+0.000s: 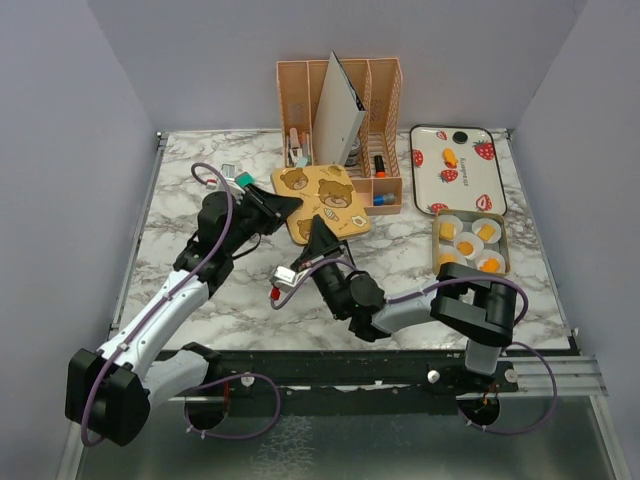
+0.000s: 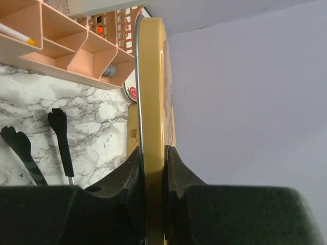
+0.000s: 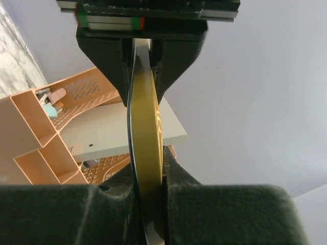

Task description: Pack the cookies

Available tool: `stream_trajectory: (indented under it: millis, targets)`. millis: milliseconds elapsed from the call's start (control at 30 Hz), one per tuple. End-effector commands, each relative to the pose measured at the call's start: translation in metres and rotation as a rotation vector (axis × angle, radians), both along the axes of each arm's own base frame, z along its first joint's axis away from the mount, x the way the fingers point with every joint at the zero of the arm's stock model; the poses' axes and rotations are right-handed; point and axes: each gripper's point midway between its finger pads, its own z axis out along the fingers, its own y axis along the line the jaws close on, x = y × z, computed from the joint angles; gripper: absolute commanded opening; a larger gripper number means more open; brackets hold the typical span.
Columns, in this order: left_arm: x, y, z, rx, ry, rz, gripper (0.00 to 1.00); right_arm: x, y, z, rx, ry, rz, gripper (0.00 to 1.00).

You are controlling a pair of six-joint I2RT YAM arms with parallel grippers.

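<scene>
A yellow tin lid printed with bears (image 1: 325, 200) hangs tilted over the middle of the table. My left gripper (image 1: 283, 205) is shut on its left edge and my right gripper (image 1: 318, 232) on its near edge. The left wrist view has the lid (image 2: 152, 92) edge-on, with the left gripper (image 2: 152, 158) pressing both pads against it. Likewise the right gripper (image 3: 150, 168) clamps the lid (image 3: 145, 112). The cookies (image 1: 467, 247), orange-yellow pieces in white paper cups, lie in an open tin (image 1: 502, 247) at the right. Another cookie (image 1: 450, 157) lies on the strawberry tray (image 1: 457, 190).
A peach desk organiser (image 1: 385, 95) stands at the back centre, holding a white board (image 1: 338, 110), pens and small bottles. Small teal and white parts sit on my left gripper. The grey enclosure walls close in on both sides.
</scene>
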Motion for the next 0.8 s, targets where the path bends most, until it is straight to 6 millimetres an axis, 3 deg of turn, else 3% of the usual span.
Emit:
stream_trajectory:
  millis: [0,67,367,533,700,767]
  targets:
    - [-0.007,0.001,0.014,-0.037,-0.085,-0.006,0.08,-0.007,-0.015,0.031,0.188,-0.052,-0.008,0.10]
    - [-0.007,0.004,0.016,-0.040,-0.098,0.008,0.00,-0.007,-0.018,0.030,0.199,-0.032,-0.005,0.21]
    - [-0.003,0.009,0.023,-0.075,-0.134,0.044,0.00,-0.007,-0.037,0.015,0.232,0.096,-0.010,0.67]
    - [0.008,0.018,0.031,-0.040,-0.180,0.091,0.00,-0.007,-0.049,-0.008,0.270,0.281,-0.026,0.78]
    - [0.019,0.033,0.036,-0.006,-0.217,0.153,0.00,-0.017,-0.060,-0.035,0.351,0.556,-0.003,0.81]
    - [0.022,0.038,0.034,-0.007,-0.219,0.164,0.00,-0.024,-0.067,-0.037,0.417,0.653,0.005,0.82]
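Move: Between the two hands hangs the bear-patterned lid, already pinched by both. Its middle lies about 6 cm to the left hand's right, level with it in reach and height; from the right hand it is some 4 cm ahead, at about its height. The open cookie tin is about 40 cm right, 9 cm ahead and 25 cm below the right hand. The peach organizer stands about 30 cm ahead of the right hand, 5 cm right and 18 cm below. Handing the lid over, the right hand spreads its fingers wide, lets go of the edge and slides off about 5 cm to the right, rolling its left side up and tipping its fingertips down some 20 degrees. The left keeps its pinch, first easing back slightly, then drawing the lid a couple of centimetres left and up with a slight upward tilt. ##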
